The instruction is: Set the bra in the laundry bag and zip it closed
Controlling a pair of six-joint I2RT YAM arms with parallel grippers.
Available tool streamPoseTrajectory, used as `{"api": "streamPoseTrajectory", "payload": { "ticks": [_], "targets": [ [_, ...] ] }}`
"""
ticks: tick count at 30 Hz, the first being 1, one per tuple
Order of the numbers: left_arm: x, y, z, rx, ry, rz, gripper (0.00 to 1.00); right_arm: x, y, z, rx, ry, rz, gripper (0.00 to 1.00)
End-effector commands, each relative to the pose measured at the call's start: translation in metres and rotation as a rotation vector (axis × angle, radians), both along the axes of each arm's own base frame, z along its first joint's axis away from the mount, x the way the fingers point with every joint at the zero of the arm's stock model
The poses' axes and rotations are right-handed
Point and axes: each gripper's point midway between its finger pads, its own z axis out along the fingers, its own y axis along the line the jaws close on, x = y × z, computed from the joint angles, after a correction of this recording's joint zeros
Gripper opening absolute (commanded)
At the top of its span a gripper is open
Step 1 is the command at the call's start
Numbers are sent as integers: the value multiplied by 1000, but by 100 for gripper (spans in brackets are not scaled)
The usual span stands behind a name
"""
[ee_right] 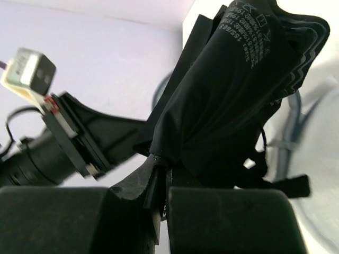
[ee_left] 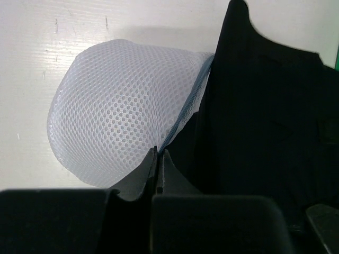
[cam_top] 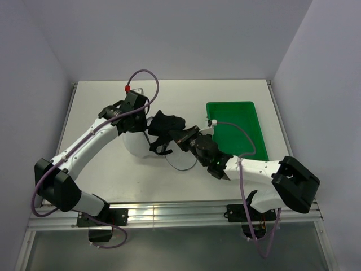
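The white mesh laundry bag (cam_top: 133,144) lies on its side at the table's middle, its mouth facing right and its round lid (cam_top: 181,160) open beside it. In the left wrist view my left gripper (ee_left: 159,153) is shut on the bag's zipper rim (ee_left: 185,108); from above that gripper (cam_top: 146,123) sits at the bag's far edge. The black bra (cam_top: 167,127) hangs bunched over the bag's mouth, straps dangling. My right gripper (cam_top: 181,136) is shut on a fold of the bra (ee_right: 228,95), pinched at the fingertips (ee_right: 159,168). The bra (ee_left: 265,106) fills the right of the left wrist view.
A green rectangular tray (cam_top: 237,130) stands to the right, close behind my right arm. The left arm's wrist (ee_right: 63,140) shows just beyond the bra in the right wrist view. Walls close the table at the back and both sides.
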Motion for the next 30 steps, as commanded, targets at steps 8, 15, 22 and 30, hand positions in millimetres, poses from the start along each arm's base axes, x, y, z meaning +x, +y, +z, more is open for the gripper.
{"api": "streamPoseTrajectory", "payload": {
  "ticks": [8,15,22,30],
  "targets": [
    [5,-9,18,-83,-48,-22,0,-16,2,-18,-78,-66,44,0],
    [-11,-24,21,-151,-40,-153,0,-5,20,-20,-199,-112,51,0],
    [-30,-25,22,-171,-28,-231,0,14,24,-21,-277,-126,1,0],
    [-37,-45,25,-258,-21,-327,0,10,53,-18,-291,-157,68,0]
  ]
}}
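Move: From the left hand, which holds the bag's zip rim, the body of the bra hangs about 6 cm to the right, roughly level in height and reach. From the right hand, which grips the bra, the laundry bag's open mouth is about 6 cm left, 2 back and 7 below. The mesh belly lies some 14 cm left and 4 back of that hand, the flat mesh flap 4 right and 8 back; both are well below. Lower the right gripper about 4 cm, easing slightly back, then swing it some 4 cm left and a little forward towards the bag's mouth, rolling its left side down and keeping its pinch on the bra. After a brief hold, draw the left gripper back about 4 cm and some 3 cm right, turning clockwise with its fingers shut on the zip rim, to bring the rim to the bra. ##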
